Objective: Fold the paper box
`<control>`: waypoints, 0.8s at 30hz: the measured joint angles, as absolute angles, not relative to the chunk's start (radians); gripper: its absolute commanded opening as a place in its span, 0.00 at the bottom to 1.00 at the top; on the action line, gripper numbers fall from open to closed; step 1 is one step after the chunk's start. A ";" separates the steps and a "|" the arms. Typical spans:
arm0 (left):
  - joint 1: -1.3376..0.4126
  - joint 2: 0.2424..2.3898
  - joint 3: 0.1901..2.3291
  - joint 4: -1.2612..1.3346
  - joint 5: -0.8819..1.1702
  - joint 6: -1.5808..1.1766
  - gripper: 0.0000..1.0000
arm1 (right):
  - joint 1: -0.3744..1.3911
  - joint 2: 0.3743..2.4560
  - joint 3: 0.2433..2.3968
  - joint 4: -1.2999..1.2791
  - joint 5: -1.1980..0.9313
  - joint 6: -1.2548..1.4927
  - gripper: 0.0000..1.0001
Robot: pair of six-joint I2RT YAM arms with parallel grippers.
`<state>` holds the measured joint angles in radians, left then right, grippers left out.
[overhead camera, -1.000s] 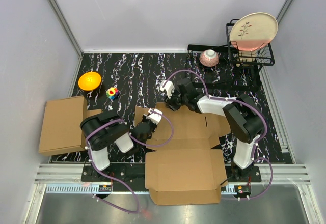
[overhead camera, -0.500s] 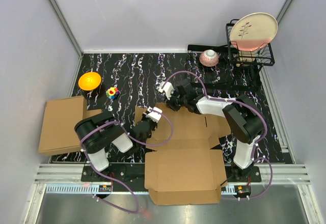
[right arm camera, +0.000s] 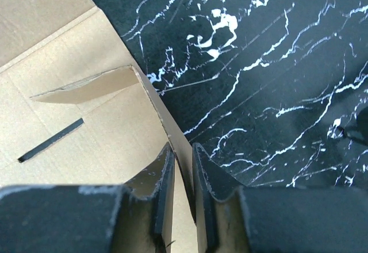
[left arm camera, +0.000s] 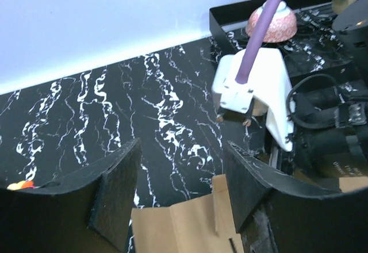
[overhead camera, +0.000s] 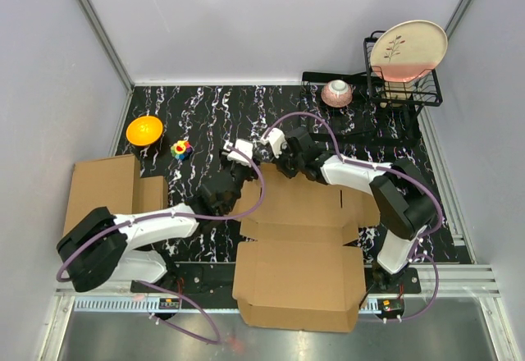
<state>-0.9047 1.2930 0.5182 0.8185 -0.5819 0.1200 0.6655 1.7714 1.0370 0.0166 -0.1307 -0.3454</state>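
Note:
The paper box [overhead camera: 299,238] is a flat brown cardboard sheet with flaps, lying in the middle of the table and hanging over its near edge. My right gripper [overhead camera: 267,161] is at the sheet's far edge. In the right wrist view this gripper [right arm camera: 183,161] is shut on a thin raised flap [right arm camera: 167,123] of the paper box. My left gripper [overhead camera: 244,164] reaches in from the left, close beside the right one. It [left arm camera: 181,167] stands open above the sheet's far left corner [left arm camera: 184,224], with nothing between its fingers [left arm camera: 115,201].
A stack of closed cardboard boxes [overhead camera: 102,201] lies at the left edge. An orange bowl [overhead camera: 144,129] and a small colourful toy [overhead camera: 181,148] sit at the far left. At the far right are a pink bowl [overhead camera: 337,92] and a rack holding a plate [overhead camera: 408,49].
My left gripper has opened, and its arm has lifted it well above the sheet's far left corner. My right gripper has closed further on the flap.

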 measured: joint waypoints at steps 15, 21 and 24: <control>-0.825 1.247 0.615 0.370 -0.664 -0.167 0.60 | 0.665 1.769 1.039 -0.030 0.147 -0.056 0.00; -0.763 1.252 0.682 0.294 -0.671 -0.243 0.59 | 0.666 1.734 0.994 0.025 0.246 -0.006 0.00; -0.749 1.251 0.688 0.276 -0.680 -0.257 0.59 | 0.666 1.694 0.978 0.063 0.299 -0.009 0.00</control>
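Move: The left hand, empty and open, hangs high: the box's left flap lies almost straight under it, some 19 cm down and 2 cm back. The flower toy is about 20 cm to that hand's left, 8 cm farther out and 18 cm lower. The right hand already pinches the upright far flap; from it the left flap is about 10 cm left, 5 cm back and 5 cm below, and the pink bowl some 23 cm ahead, 17 cm right and slightly lower. Rightward and swivelling about 30 degrees clockwise, the right hand keeps its pinch on the far flap and draws it some 5 cm across, easing forward, then lifting a little at the end. The left hand, open and touching nothing, swings left about 6 cm out past the left flap's edge, dips and partly comes back up, edges forward late, and tips its fingers down while turning counter-clockwise. ##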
